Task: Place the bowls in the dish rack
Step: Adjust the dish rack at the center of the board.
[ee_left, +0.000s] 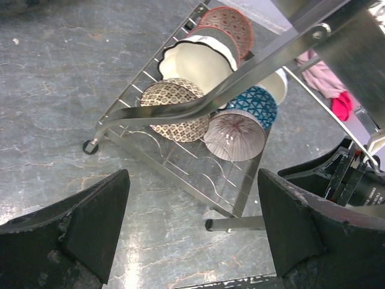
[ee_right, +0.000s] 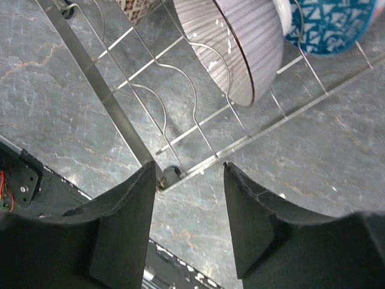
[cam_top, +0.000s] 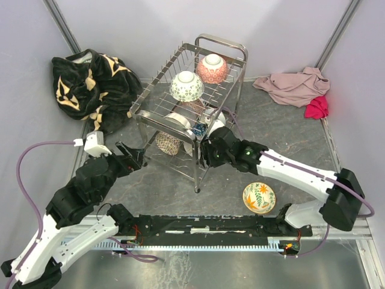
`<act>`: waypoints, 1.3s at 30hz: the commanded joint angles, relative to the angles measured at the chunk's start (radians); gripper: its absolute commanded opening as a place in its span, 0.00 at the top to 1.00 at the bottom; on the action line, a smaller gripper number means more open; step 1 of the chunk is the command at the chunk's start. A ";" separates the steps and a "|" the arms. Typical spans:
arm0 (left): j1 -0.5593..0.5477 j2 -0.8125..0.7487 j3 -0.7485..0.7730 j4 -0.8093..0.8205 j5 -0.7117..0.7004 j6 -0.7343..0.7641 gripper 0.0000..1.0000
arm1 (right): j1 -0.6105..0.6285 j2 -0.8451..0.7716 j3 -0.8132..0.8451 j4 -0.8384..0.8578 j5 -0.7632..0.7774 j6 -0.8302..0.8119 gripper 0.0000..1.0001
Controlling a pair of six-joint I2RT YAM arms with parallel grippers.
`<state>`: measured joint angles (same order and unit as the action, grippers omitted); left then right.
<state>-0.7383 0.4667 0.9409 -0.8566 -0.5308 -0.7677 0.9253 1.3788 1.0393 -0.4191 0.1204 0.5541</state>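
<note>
The chrome dish rack (cam_top: 220,40) stands mid-table. Its top tier carries a green-patterned bowl (cam_top: 187,85) and a red-patterned bowl (cam_top: 212,68). On the lower tier lean a brown-patterned bowl (ee_left: 174,108), a white bowl (ee_left: 195,60), a blue bowl (ee_left: 255,102) and a lilac striped bowl (ee_right: 240,48). A floral bowl (cam_top: 259,198) sits upright on the table to the right of the rack. My right gripper (cam_top: 207,150) is open and holds nothing; it hovers at the lower tier's front corner, just below the lilac striped bowl. My left gripper (cam_top: 133,158) is wide open and holds nothing, left of the rack.
A black and tan blanket (cam_top: 90,84) is heaped at the back left. A pink cloth (cam_top: 295,84) and a red cloth (cam_top: 317,107) lie at the back right. White walls close in the table. The arms' black base rail (cam_top: 210,226) runs along the near edge.
</note>
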 commanded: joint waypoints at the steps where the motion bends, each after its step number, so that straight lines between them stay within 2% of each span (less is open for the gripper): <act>1: -0.003 -0.062 0.042 0.043 0.044 0.020 0.07 | -0.003 -0.129 0.004 -0.122 0.102 0.042 0.43; 7: -0.003 -0.088 0.085 -0.002 0.126 0.036 0.07 | -0.003 -0.295 -0.026 -0.305 0.251 0.140 0.43; 14: -0.002 -0.094 0.163 -0.078 0.199 0.065 0.07 | -0.004 -0.424 -0.079 -0.418 0.298 0.260 0.44; 17: -0.003 -0.138 0.155 -0.087 0.213 0.067 0.07 | -0.005 -0.458 -0.099 -0.418 0.300 0.274 0.43; 20: -0.002 -0.182 0.125 -0.082 0.208 0.064 0.07 | -0.005 -0.431 -0.088 -0.394 0.258 0.248 0.42; 25: -0.002 -0.200 0.078 -0.069 0.184 0.057 0.06 | -0.016 -0.288 -0.052 -0.359 0.248 0.178 0.41; 30: -0.003 -0.178 0.046 -0.036 0.174 0.055 0.06 | -0.057 -0.218 -0.081 -0.235 0.138 0.126 0.41; 35: -0.002 -0.138 0.044 -0.030 0.146 0.071 0.06 | -0.078 -0.256 -0.167 -0.053 -0.052 0.063 0.41; 37: -0.002 -0.107 0.047 -0.023 0.141 0.087 0.06 | -0.097 -0.254 -0.171 -0.018 -0.168 0.032 0.40; 39: -0.003 -0.079 0.056 -0.016 0.138 0.101 0.06 | -0.122 -0.235 -0.156 -0.059 -0.211 0.028 0.40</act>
<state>-0.7383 0.3275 0.9840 -0.9295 -0.3660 -0.7307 0.8394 1.1507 0.8684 -0.5751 0.0795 0.6331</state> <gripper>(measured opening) 0.935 0.599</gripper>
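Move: The dish rack's near-right leg stands about 3 cm left and 4 cm back of the right hand. From that hand the ribbed bowl is 5 cm left and 8 ahead, the blue bowl 2 left and 15 ahead, both some 8 below. The left hand has the rack's near-left leg roughly 10 cm ahead and 1 right, with the checked bowl 14 ahead, 9 right and lower. Draw the right gripper about 12 cm right and 6 back, fingers still part open at the rack's near-right corner, bringing the rack along; then ease back left about 5 cm and forward, sinking slightly. Keep the left gripper wide open: pull it back 6 cm and up 5, turning clockwise, then settle partway down and forward. ##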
